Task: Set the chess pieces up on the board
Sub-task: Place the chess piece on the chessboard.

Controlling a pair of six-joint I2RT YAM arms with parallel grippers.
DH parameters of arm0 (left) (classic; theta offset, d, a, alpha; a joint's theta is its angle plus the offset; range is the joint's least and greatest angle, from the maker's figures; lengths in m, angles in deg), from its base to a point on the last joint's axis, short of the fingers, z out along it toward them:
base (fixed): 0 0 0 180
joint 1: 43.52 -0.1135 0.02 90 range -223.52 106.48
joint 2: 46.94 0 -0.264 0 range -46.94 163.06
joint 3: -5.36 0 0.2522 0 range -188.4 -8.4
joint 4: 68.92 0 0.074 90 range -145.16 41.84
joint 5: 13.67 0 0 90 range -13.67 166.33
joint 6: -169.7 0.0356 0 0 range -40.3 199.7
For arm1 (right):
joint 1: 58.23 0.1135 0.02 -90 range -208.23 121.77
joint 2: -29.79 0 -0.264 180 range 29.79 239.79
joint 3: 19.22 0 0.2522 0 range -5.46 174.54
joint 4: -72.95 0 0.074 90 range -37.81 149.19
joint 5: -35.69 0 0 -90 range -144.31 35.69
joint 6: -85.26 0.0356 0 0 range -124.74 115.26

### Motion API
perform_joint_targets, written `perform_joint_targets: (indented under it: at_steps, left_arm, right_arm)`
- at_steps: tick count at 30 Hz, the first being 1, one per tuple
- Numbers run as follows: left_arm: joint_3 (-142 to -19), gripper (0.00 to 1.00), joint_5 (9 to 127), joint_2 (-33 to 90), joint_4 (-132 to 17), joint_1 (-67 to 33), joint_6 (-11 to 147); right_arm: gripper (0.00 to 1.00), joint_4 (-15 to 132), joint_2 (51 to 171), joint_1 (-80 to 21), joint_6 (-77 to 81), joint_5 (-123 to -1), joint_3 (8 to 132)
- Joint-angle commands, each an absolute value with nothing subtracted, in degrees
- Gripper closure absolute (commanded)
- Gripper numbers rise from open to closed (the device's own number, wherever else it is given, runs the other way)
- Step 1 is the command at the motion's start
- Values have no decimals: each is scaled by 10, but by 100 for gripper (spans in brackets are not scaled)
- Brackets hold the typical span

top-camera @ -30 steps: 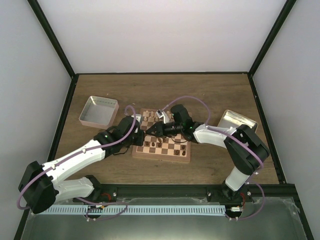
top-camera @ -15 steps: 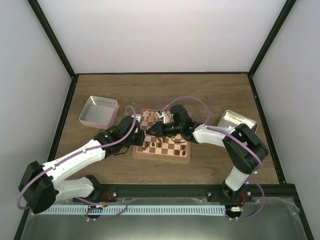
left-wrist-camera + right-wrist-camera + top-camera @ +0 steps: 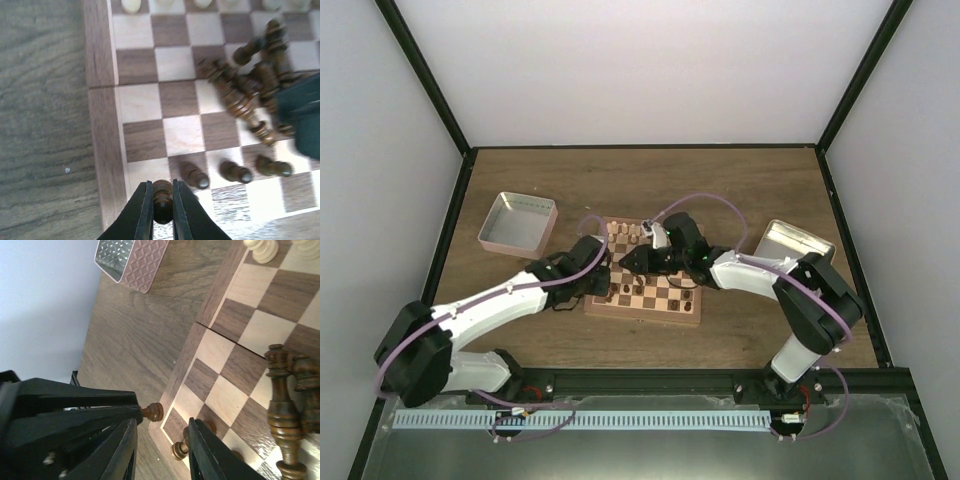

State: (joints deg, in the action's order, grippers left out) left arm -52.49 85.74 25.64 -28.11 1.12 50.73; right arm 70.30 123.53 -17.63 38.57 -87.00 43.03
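Observation:
The board (image 3: 642,316) lies between both arms, with cream chess pieces (image 3: 632,232) along its far edge. My left gripper (image 3: 161,186) is shut on a dark chess piece (image 3: 162,195) just above the board's near-left corner. Three dark pawns (image 3: 235,172) stand in the row beside it. A heap of dark pieces (image 3: 245,95) lies toppled mid-board. My right gripper (image 3: 161,427) is open with nothing between its fingers, and it hovers right next to the left gripper (image 3: 75,410) and the piece it holds (image 3: 156,411). In the top view the two grippers (image 3: 603,285) (image 3: 626,264) nearly meet.
A pinkish tray (image 3: 517,222) stands at the back left of the table and a metal tray (image 3: 795,242) at the right. Tall dark pieces (image 3: 280,390) lie close to the right gripper's far side. Black frame posts border the table.
The right gripper's jaws have closed and then spread apart again. The left arm has shifted right along the board's near-left side, still shut on its dark piece.

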Motion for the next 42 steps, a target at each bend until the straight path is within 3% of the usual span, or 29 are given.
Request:
perform_joint_targets:
  at_steps: [1,25,28,36,42]
  left_arm:
    - [-531,94,876,295,-254,9,495]
    - [-552,84,871,369,-273,10,510]
    - [-556,81,872,369,-271,9,511]
    - [-560,59,888,329,-250,9,506]
    - [-535,55,879,259,-237,20,489]
  right_arm:
    - [70,677,1204,-174,368,-829,417]
    - [69,653,1164,-174,365,-792,397]
    - [69,652,1160,-174,364,-789,395]
    - [70,645,1150,-174,366,-784,392]
    - [70,644,1126,-173,377,-758,377]
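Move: The left gripper already holds a dark pawn almost over its square, the leftmost of the second rank, about 6 cm below and 1 cm to the left. The nearest standing pawn is some 2 cm to this hand's right, another about 5 cm right, both level with the square; the heap of lying dark pieces is roughly 6 cm ahead and 7 cm right. From the empty right gripper, the square lies about 4 cm left, 3 cm back and 7 cm down. Lower the left gripper about 4 cm, tipping the fingers some 10 degrees steeper, to bring the pawn down onto the leftmost second-rank square. Ease a further 1 cm down as the fingers start to part, open them clear of the pawn, then rise about 3 cm. Meanwhile draw the right gripper 3 cm to the right, away from the left one, fingers staying slightly open. ##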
